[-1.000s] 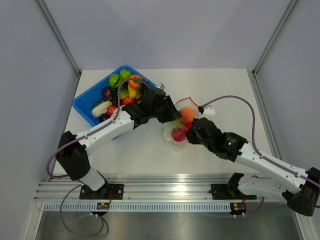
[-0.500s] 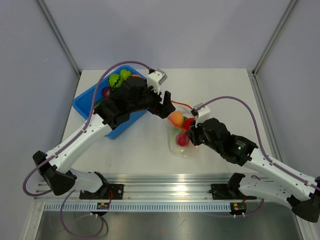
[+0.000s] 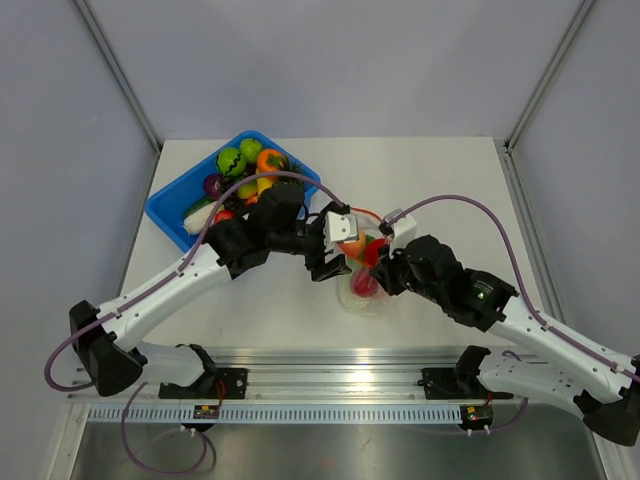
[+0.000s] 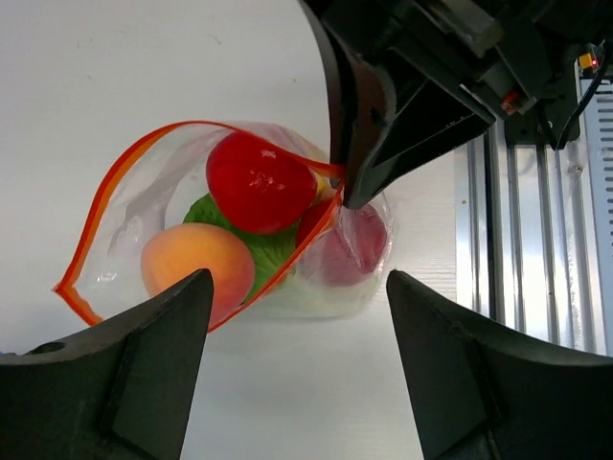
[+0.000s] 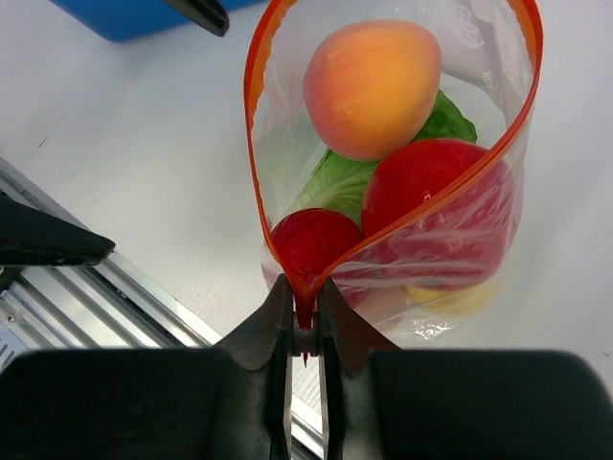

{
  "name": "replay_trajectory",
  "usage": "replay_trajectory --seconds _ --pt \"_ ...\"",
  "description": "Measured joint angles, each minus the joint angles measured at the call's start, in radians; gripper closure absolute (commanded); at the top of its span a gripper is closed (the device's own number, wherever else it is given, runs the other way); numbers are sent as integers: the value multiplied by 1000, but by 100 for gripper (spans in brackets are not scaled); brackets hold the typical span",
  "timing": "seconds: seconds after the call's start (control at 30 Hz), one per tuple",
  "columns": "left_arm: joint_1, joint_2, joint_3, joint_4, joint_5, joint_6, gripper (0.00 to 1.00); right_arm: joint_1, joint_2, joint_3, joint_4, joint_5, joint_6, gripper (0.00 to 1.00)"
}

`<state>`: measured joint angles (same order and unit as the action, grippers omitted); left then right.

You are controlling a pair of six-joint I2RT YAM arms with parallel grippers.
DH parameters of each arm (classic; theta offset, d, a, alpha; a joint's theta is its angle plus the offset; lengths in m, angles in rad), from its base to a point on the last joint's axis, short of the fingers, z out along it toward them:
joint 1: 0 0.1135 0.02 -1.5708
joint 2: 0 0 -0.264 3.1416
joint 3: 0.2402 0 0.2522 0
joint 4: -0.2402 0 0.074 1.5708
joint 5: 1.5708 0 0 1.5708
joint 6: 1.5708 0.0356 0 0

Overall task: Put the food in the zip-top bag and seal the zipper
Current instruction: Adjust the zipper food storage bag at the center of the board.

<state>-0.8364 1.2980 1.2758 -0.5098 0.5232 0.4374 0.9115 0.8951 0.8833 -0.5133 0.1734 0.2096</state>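
Observation:
The clear zip-top bag [image 3: 366, 285] lies on the table with its mouth gaping. Its orange zipper [image 5: 257, 144] forms an open loop. Food sits inside: an orange peach [image 5: 372, 86], green lettuce [image 5: 337, 182], two red pieces [image 5: 436, 192] and a yellow piece [image 5: 460, 299] at the bottom. My right gripper [image 5: 305, 309] is shut on the corner of the zipper strip and holds the mouth up. My left gripper [image 4: 299, 287] stands wide open just beside the bag [image 4: 354, 254], with nothing between its fingers [image 4: 182, 316]. In the top view it [image 3: 333, 266] sits at the bag's left side.
A blue bin [image 3: 168, 206] at the back left holds several more toy fruits and vegetables [image 3: 246, 165]. An aluminium rail [image 3: 330, 365] runs along the near table edge. Grey walls close in both sides.
The left gripper has opened wide, lifted away from the bag's mouth and moved to the bag's left side. The right gripper and the bag have stayed in about the same place.

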Motion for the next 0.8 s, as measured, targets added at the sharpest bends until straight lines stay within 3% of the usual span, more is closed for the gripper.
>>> replay_trajectory --seconds 0.2,0.43,0.53,0.63,0.8 --pt "-13 41 -9 47 28 105 23 -1 -1 13 -8 -11 0 100" --pt "-13 179 20 23 39 170 34 -2 -10 13 -17 -11 5 100" --pt "-13 204 21 2 39 180 50 -5 -19 13 -32 -11 8 100" --pt "-13 204 25 -21 42 186 98 -9 -30 13 -44 -9 15 100" --pt "-15 209 61 -67 45 148 100 -13 -39 13 -47 6 25 86"
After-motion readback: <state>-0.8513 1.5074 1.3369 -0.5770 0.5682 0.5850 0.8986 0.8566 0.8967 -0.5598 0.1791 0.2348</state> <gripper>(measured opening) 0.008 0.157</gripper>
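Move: From the open left hand, the left side of the bag's orange zipper rim lies about 6 cm below, some 2 cm to the right and 1 cm ahead. Inside the bag, the peach sits roughly 4 cm ahead, 4 cm right and 11 cm down, with the red tomato about 4 cm farther right, level with the peach. The right hand already pinches a rim corner; the left hand's spot lies about 4 cm ahead and 5 cm left of that hand, at its height. The left fingers shut on the left side of the zipper rim and pinch it, after the hand sinks about 6.5 cm with open fingers, easing some 3 cm to the right, and turns roughly 10 degrees. It starts to lift very slightly as they close. The right hand keeps its pinch on the rim corner, nearly still. ##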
